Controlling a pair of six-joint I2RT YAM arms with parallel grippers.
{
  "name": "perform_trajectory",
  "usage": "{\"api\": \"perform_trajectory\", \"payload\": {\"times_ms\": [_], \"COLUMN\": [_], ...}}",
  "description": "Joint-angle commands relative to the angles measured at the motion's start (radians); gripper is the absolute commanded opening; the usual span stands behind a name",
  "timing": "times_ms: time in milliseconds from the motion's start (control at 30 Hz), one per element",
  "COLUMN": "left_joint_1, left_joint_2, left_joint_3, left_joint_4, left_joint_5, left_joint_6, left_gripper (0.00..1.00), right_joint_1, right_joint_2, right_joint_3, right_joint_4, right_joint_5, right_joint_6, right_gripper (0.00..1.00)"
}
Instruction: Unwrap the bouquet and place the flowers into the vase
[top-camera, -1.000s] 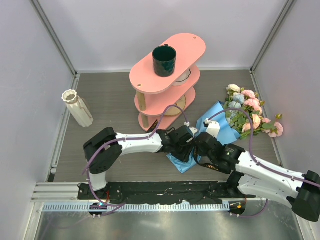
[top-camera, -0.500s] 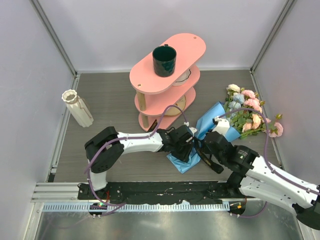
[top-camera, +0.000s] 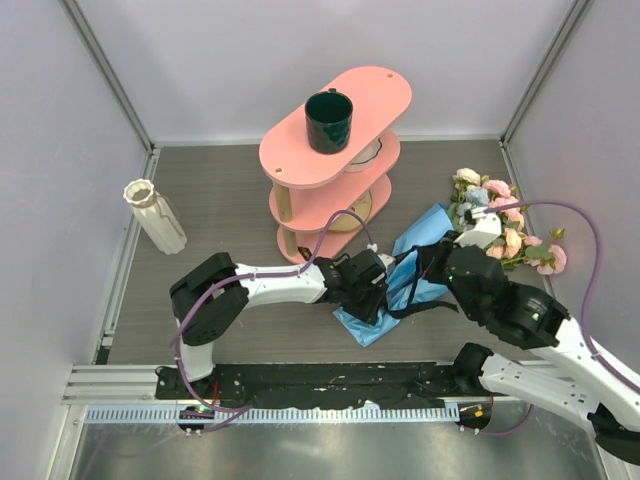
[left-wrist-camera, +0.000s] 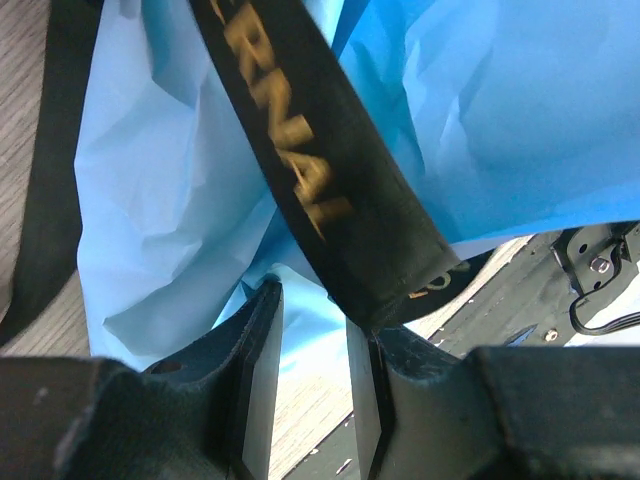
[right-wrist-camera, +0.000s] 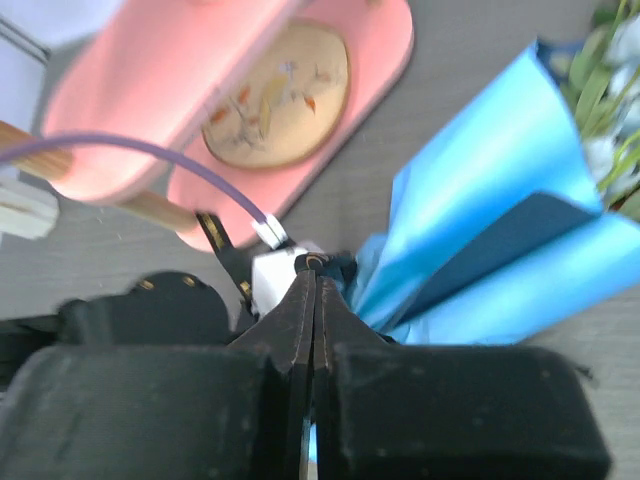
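The bouquet lies at the right of the table, its flowers (top-camera: 500, 225) spilling out of blue wrapping paper (top-camera: 425, 235). My left gripper (top-camera: 375, 295) sits on the paper's stem end. In the left wrist view its jaws (left-wrist-camera: 312, 300) stand partly apart, with blue paper (left-wrist-camera: 180, 200) bunched across the tips. The black ribbon (left-wrist-camera: 300, 170) with gold letters drapes over one finger. My right gripper (top-camera: 415, 268) is raised over the wrap and shut (right-wrist-camera: 315, 265) on the ribbon's end, which trails in loose strands (top-camera: 410, 305). The ribbed cream vase (top-camera: 152, 213) stands far left.
A pink three-tier shelf (top-camera: 335, 130) stands at centre back with a dark green mug (top-camera: 328, 120) on top. Its lowest tier (right-wrist-camera: 385, 45) lies close beyond the right gripper. Grey walls close in the table on three sides.
The right gripper has lifted and drawn back toward the flowers with the ribbon, pulling it out into long loose strands. The left arm has stayed where it was.
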Motion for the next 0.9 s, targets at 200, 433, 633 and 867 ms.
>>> {"api": "perform_trajectory", "payload": {"times_ms": [200,433,633,867], "left_joint_1": [0.004,0.004,0.004,0.006], "left_joint_2": [0.001,-0.003,-0.008,-0.006], "left_joint_3": [0.019,0.019,0.017,0.017], "left_joint_4": [-0.012,-0.01,-0.009,-0.009], "left_joint_5": [0.001,0.009,0.006,0.0], "left_joint_6": [0.005,0.002,0.004,0.007], "left_gripper": [0.36,0.36,0.35,0.36], "right_joint_1": [-0.003,-0.005,-0.003,-0.002], "right_joint_2": [0.06,0.145,0.123,0.021], "right_joint_3": [0.47,0.852,1.038,1.063], "right_joint_4": [0.062,0.132,0.217,0.281], "right_joint_5": [0.201,0.176,0.171,0.25], "right_joint_6": [-0.297,-0.485,-0.581,-0.673], "right_gripper": [0.01,0.01,0.01,0.01]}}
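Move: The right hand already grips the black ribbon; the waist of the blue wrap it is looped at lies roughly 23 cm below it, some 5 cm to its left and 2 cm back. The flower heads are about 16 cm ahead and 21 cm right, 19 cm down; the pink shelf's middle is 14 cm ahead and 17 cm left, 12 cm lower. From the left hand, straddling the wrap, that waist is about 3 cm ahead, 2 cm right and 1 cm below. With its fingers still shut on the ribbon, the right hand sweeps fast upward by nearly 40 cm, at first almost straight up and then swinging out to the right (some 18 cm) and back (about 9 cm), the wrist tipping up roughly 50 degrees as it hauls the ribbon away from the wrap and past the near side of the flowers. The left hand stays in place low on the table, its opening unchanged, and keeps the wrap between its fingers to hold it against the pull. ##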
